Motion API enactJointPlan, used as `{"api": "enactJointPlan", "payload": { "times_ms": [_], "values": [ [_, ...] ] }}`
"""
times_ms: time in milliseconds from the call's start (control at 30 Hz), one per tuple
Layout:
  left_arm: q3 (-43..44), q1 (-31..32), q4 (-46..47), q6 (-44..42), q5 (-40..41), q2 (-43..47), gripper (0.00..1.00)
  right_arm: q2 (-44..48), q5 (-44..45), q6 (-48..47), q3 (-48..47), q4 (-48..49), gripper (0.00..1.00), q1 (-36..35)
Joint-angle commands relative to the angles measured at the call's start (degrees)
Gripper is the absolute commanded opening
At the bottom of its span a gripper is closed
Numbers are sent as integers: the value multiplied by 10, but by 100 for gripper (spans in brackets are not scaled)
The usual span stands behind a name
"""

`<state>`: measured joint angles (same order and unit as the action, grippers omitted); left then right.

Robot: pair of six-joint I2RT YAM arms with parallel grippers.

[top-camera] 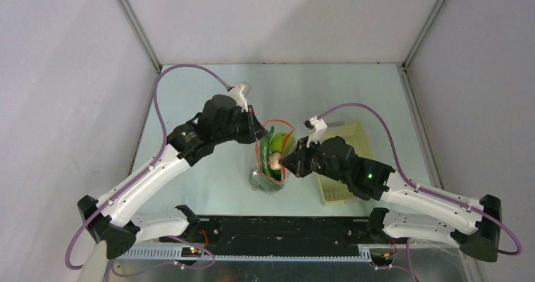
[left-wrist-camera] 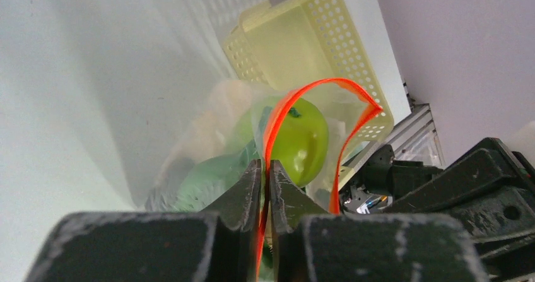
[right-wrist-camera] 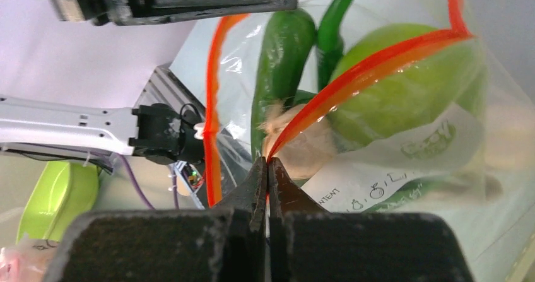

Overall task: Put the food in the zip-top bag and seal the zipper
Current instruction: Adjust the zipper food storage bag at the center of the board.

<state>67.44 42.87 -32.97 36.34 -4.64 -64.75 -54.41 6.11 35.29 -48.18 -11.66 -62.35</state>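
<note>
The clear zip-top bag [top-camera: 267, 178] stands upright mid-table with its mouth open. Inside it are a green apple [left-wrist-camera: 304, 141], a long green pepper [right-wrist-camera: 281, 67], a pale mushroom [right-wrist-camera: 304, 144] and leafy greens [left-wrist-camera: 208, 175]. The orange-red zipper [left-wrist-camera: 315, 88] loops wide around the mouth. My left gripper [left-wrist-camera: 265, 168] is shut on the zipper strip at the mouth's far-left side, also seen in the top view as left gripper [top-camera: 258, 134]. My right gripper [right-wrist-camera: 268, 164] is shut on the strip at the near-right side, opposite the left one, right gripper [top-camera: 284, 162]. A small white slider tab shows at the mouth's near-left corner.
A pale yellow perforated basket [top-camera: 344, 162] lies just right of the bag, under the right arm. Grey enclosure walls close in the table on three sides. A lime-green object [right-wrist-camera: 55, 197] shows off to the left in the right wrist view.
</note>
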Motion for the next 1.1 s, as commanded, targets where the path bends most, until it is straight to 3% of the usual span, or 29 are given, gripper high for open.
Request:
{"api": "enactJointPlan", "payload": {
  "times_ms": [0, 233, 433, 500, 667, 800, 900, 1067],
  "values": [
    [29, 12, 20, -27, -1, 4, 14, 39, 24, 4, -38, 45, 0, -13],
    [11, 11, 52, -37, -13, -4, 19, 56, 75, 44, -38, -5, 0, -21],
    [10, 12, 57, -48, -26, -4, 30, 58, 106, 71, -31, -20, 0, -27],
    [9, 12, 56, -51, -24, 1, 36, 61, 116, 73, -27, -16, 0, -32],
    [-15, 12, 47, -63, -14, 39, 79, 72, 135, 87, -15, -23, 0, -38],
    [-76, 15, 54, -75, -13, 111, 96, 79, 141, 90, -10, -27, 0, -40],
    [-143, 28, 73, -76, -8, 176, 99, 85, 145, 91, -4, -35, 0, -40],
    [-281, 52, 182, -65, -32, 293, 100, 101, 150, 105, 11, -36, 0, -40]
  ]
}}
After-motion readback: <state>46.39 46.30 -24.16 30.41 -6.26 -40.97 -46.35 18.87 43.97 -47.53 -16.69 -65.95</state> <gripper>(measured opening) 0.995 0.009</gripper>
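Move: Both hands hold the bag's orange zipper rim, the left one at its far left side. The near corner with the white slider lies about 9 cm back, 2 cm left and 3 cm below the left hand; the green apple inside is 2 cm back, 4 cm right and 6 cm below. From the right hand the slider lies about 6 cm left and 2 cm back, the apple 4 cm ahead and 5 cm below, the empty basket some 18 cm right, 2 cm back and 15 cm below. The left hand, after creeping about 1 cm up and to the right, spreads its fingers wide, lets go of the zipper rim, and draws back some 6 cm and 3 cm left, sinking slightly and tilting up about 10 degrees, towards the near slider corner. The right hand keeps its shut pinch on the near right rim, first lifting about 2 cm, then easing some 3 cm to its right and turning roughly 10 degrees clockwise. ##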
